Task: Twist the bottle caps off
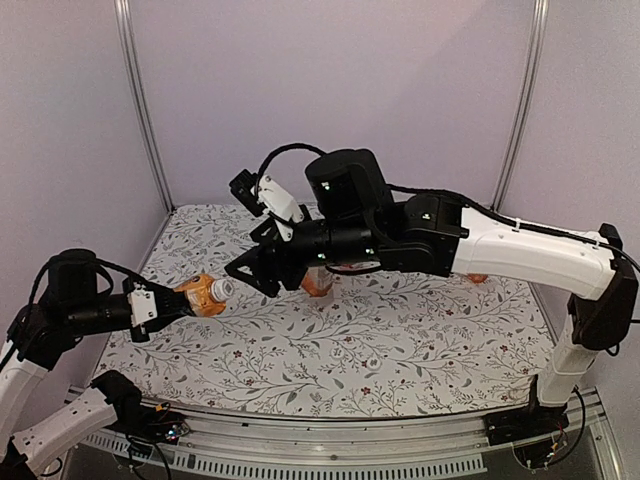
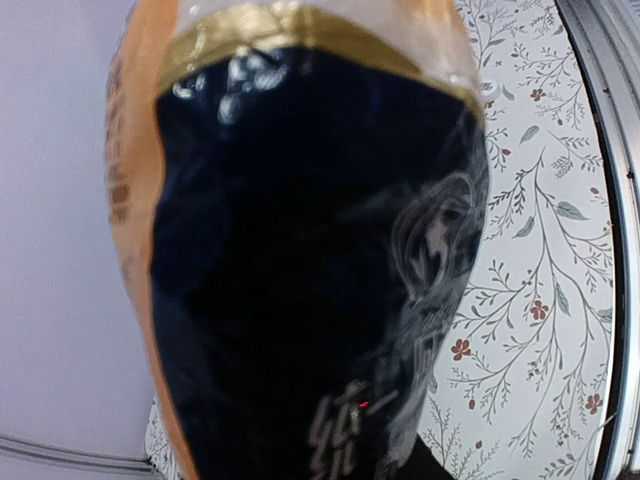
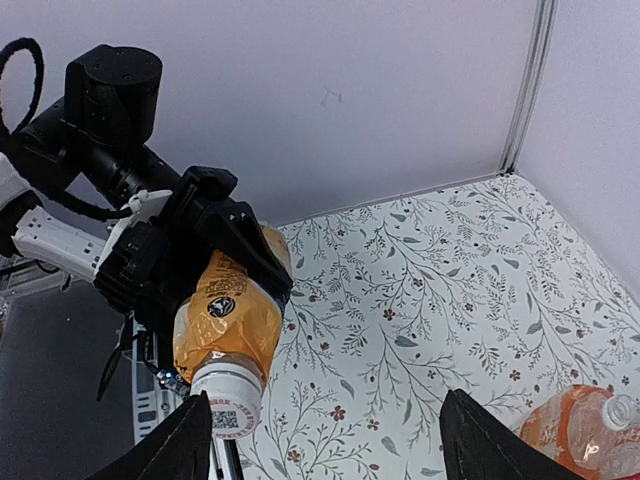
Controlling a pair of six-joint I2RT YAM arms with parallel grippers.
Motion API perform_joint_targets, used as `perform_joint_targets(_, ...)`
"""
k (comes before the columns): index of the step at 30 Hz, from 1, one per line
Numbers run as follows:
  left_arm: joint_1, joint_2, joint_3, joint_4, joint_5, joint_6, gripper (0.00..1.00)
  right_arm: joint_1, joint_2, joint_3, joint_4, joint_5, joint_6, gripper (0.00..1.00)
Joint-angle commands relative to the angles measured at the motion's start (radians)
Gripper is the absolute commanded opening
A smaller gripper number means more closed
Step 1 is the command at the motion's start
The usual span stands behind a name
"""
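My left gripper [image 1: 168, 303] is shut on the taller bottle [image 1: 203, 297] with the orange-and-black label and holds it level above the table's left side, neck pointing right. Its white cap [image 1: 223, 289] is still on the neck. That label [image 2: 300, 270] fills the left wrist view and hides the left fingers. My right gripper [image 1: 245, 278] stands open just right of the cap. In the right wrist view the cap [image 3: 228, 400] sits against the inner side of the left-hand fingertip [image 3: 185, 445], and the wide jaws [image 3: 335, 450] do not close on it.
A squat orange bottle [image 1: 318, 282] lies behind the right gripper. Another squat bottle [image 3: 585, 432] with a white cap [image 3: 622, 410] lies at the lower right of the right wrist view. The flowered tablecloth [image 1: 380, 350] is bordered by walls at the back and both sides.
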Motion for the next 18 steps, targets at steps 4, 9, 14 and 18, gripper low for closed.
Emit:
perform_joint_targets(4, 0.008, 0.009, -0.021, 0.03, -0.025, -0.004, 0.33, 0.003, 0.087, 0.052, -0.084, -0.192, 0.324, 0.7)
perform_joint_targets(9, 0.008, 0.006, -0.028, 0.034, -0.024, -0.004, 0.33, 0.002, 0.113, 0.087, -0.09, -0.207, 0.347, 0.54)
perform_joint_targets(14, 0.009, 0.007, -0.027, 0.036, -0.023, -0.004, 0.33, 0.002, 0.124, 0.095, -0.089, -0.188, 0.351, 0.41)
perform_joint_targets(18, 0.008, 0.01, -0.029, 0.036, -0.018, 0.002, 0.33, 0.002, 0.138, 0.119, -0.091, -0.188, 0.353, 0.45)
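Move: The orange bottle's white cap sits about 4 cm left, 3 cm back and 5 cm below the right hand. One bottle on the table stands some 19 cm ahead of that hand, 9 cm right and 20 cm lower; a second stands about 8 cm farther out and 8 cm right of that one. From the left hand, still gripping the orange bottle, the cap is roughly 7 cm right, 2 cm ahead and about level. Right hand drops about 4 cm, moving back and left to the cap, tilting some 20 degrees, fingers narrowing. ##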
